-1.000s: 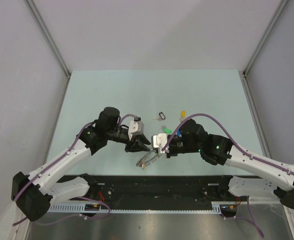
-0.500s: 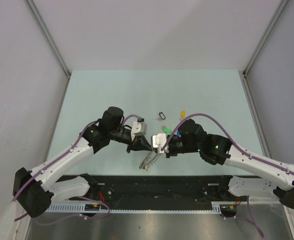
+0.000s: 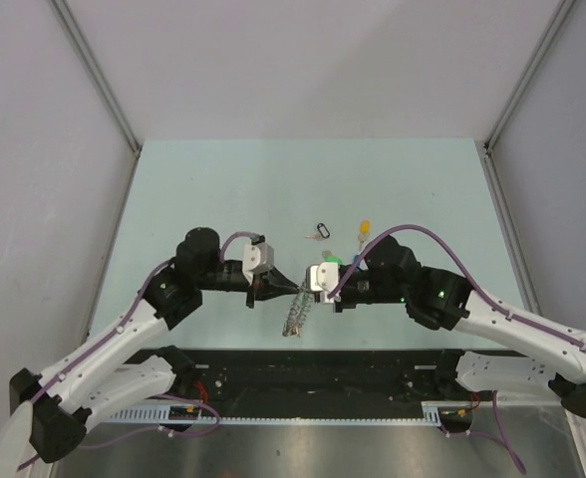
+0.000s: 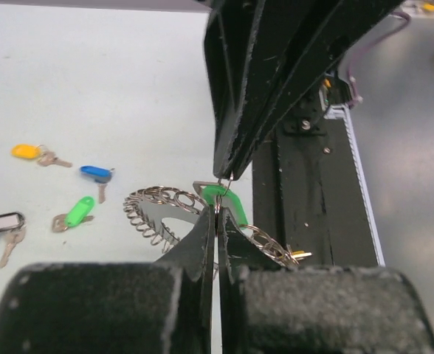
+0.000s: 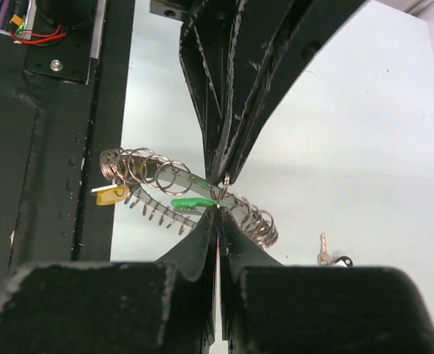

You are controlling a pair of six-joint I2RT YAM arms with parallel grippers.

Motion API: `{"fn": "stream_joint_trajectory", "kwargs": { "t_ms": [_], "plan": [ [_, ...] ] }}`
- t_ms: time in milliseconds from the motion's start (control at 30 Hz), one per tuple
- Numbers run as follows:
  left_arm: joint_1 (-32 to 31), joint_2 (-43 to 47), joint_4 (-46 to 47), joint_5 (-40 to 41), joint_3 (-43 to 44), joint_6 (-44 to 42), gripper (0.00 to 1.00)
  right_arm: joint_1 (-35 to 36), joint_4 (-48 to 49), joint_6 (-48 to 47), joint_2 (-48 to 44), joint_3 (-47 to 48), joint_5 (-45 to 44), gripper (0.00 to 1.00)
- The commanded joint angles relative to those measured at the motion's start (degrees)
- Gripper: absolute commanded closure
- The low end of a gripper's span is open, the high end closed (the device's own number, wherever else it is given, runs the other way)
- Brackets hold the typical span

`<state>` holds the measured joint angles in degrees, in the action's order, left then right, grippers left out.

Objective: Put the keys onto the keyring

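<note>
The keyring (image 3: 294,315) hangs just above the table's near edge, between the two grippers. Its coiled rim (image 4: 152,209) shows in the left wrist view and again (image 5: 147,168) in the right wrist view. It carries a green key (image 5: 193,201) and a yellow-tagged key (image 5: 111,195). My left gripper (image 3: 287,288) and right gripper (image 3: 308,288) meet tip to tip. Both are shut on the small wire loop of that green key (image 4: 230,202), one from each side. Loose on the table lie a second green key (image 4: 78,211), a blue key (image 4: 95,172), a yellow key (image 4: 26,151) and a black key (image 3: 320,231).
The black base rail (image 3: 303,368) runs along the table's near edge, right under the hanging ring. The loose keys lie just behind the right gripper. Grey walls (image 3: 64,149) close in the pale green table (image 3: 303,179) at the back and sides.
My left gripper has closed on the small loop facing the right gripper. The left arm's elbow has drawn back leftward. The keyring now hangs more steeply.
</note>
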<state>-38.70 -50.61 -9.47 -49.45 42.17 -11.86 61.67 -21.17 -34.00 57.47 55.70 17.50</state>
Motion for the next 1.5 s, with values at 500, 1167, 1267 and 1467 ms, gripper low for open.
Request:
{"fn": "stream_joint_trajectory", "kwargs": {
  "t_ms": [500, 1167, 1267, 1467],
  "plan": [
    [-1.12, 9.83, 47.26, 22.73, -20.01, 36.37, 1.00, 1.52, 8.33, 2.45, 2.99, -0.95, -1.15, 1.00],
    [-0.68, 12.92, 15.31, 15.73, -11.16, 16.10, 0.55, 0.56, 2.98, -2.39, 2.47, 2.57, 1.31, 1.00],
    [-0.41, 7.91, 3.39, 10.18, -3.09, 5.47, 0.51, 0.47, 2.01, -2.56, 2.47, 3.10, 1.40, 1.00],
    [-0.50, -0.88, -19.84, 2.96, 7.29, -17.92, 0.44, 0.47, 0.95, -2.48, 2.21, 3.36, 2.37, 1.00]
  ]
}}
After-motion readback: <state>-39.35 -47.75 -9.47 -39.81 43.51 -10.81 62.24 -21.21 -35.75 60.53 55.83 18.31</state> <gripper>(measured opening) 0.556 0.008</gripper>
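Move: The left fingers are shut on the small wire ring of the green key, right at the tips of the right fingers, which hold the keyring; the held green key sits about 1 cm back and 2 cm below both hands, 1 cm right of the left hand and 1 cm left of the right. The loose green key lies some 18 cm ahead of the left hand, 7 cm right and 18 cm below; the black-label key is 5 cm beyond that and 2 cm left of it. Still pinching the small ring, the left hand arcs up and forward about 3 cm and twists some 35 degrees against the keyring, then opens to about half, lets go, backs off leftward, and comes partway in again as the wrist untwists. The right hand keeps its fingers shut on the keyring throughout, shifting a little forward and left, then coming back and settling about 1.5 cm lower. ##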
